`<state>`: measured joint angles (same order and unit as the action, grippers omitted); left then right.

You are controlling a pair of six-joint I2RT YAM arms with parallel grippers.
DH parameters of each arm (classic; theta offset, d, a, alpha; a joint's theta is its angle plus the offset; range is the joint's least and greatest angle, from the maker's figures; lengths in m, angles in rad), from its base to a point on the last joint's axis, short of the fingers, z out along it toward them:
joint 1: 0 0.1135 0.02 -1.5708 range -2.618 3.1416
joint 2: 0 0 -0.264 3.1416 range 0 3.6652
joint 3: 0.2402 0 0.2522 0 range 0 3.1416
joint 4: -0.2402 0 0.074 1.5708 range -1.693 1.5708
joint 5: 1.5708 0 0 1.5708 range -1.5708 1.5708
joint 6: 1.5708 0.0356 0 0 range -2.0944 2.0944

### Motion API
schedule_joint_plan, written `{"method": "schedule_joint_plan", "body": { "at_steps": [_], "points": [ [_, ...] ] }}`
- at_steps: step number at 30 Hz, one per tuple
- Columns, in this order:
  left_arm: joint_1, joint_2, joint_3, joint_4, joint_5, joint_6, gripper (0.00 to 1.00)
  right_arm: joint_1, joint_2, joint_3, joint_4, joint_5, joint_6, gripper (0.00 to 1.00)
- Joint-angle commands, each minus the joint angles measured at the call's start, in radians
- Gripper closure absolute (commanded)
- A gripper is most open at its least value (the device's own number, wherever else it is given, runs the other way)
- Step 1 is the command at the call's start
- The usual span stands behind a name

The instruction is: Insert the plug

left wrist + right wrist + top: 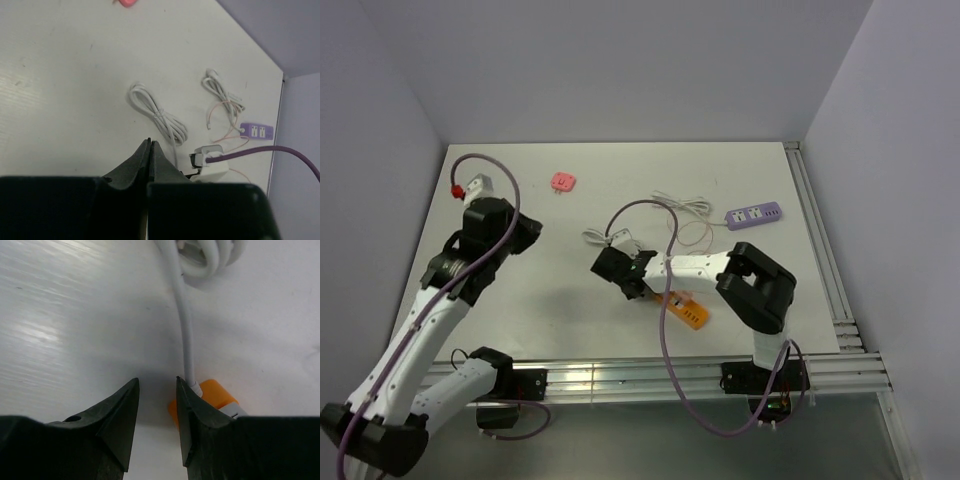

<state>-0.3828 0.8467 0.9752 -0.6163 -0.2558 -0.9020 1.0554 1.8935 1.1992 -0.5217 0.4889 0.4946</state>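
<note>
An orange power strip (688,312) lies near the front of the table, and its white cord (184,325) runs up to a white coil (597,238). My right gripper (620,272) hovers low at the strip's cord end. Its jaws are open with only bare table between them (157,386). The right finger (192,405) covers the spot where the cord enters the orange strip (216,394). My left gripper (527,232) is shut and empty, away to the left, with its tips (150,142) pointing toward the coil (159,116). I cannot pick out a plug end.
A purple power strip (753,215) lies at the back right, beside a second white coil (685,205) with a thin orange wire. A small pink item (563,181) sits at the back left. Walls close the table on three sides, and a metal rail (825,270) runs along the right edge.
</note>
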Motion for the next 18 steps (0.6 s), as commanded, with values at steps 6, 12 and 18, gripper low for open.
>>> {"method": "schedule_joint_plan", "body": {
  "at_steps": [6, 12, 18],
  "points": [
    [0.142, 0.274, 0.106, 0.155, 0.325, -0.018, 0.78, -0.138, -0.175, -0.265, 0.003, -0.010, 0.107, 0.56],
    [0.234, 0.505, 0.192, 0.223, 0.326, 0.009, 0.61, -0.224, -0.264, -0.374, 0.061, -0.035, 0.125, 0.55],
    [0.262, 0.735, 0.380, 0.234, 0.267, 0.069, 0.42, -0.261, -0.350, -0.417, 0.130, -0.094, 0.083, 0.53]
  ]
}}
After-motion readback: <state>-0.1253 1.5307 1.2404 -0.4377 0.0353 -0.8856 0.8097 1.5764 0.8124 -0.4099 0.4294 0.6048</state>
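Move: The pink plug lies on the table straight ahead of the left hand, about 28 cm out and 25 cm below; the white coil is about 11 cm ahead and 12 cm to that hand's right, equally low. From the right hand, down near the table top, the orange strip's middle is roughly 8 cm right and 3 cm back, the white coil 13 cm ahead and 5 cm left, and the purple strip 21 cm ahead and 28 cm right. The left hand reaches forward some 15 cm and sinks 8 cm towards the pink plug, swerving briefly about 2 cm right and back again, its fingers opening from nearly shut to about half while they tip some 15 degrees farther down. Meanwhile the right hand slides about 11 cm to the right, level just over the table and slowing towards the end, turning clockwise with its fingers still half open, and its right finger pushes along the corded end of the orange strip. ##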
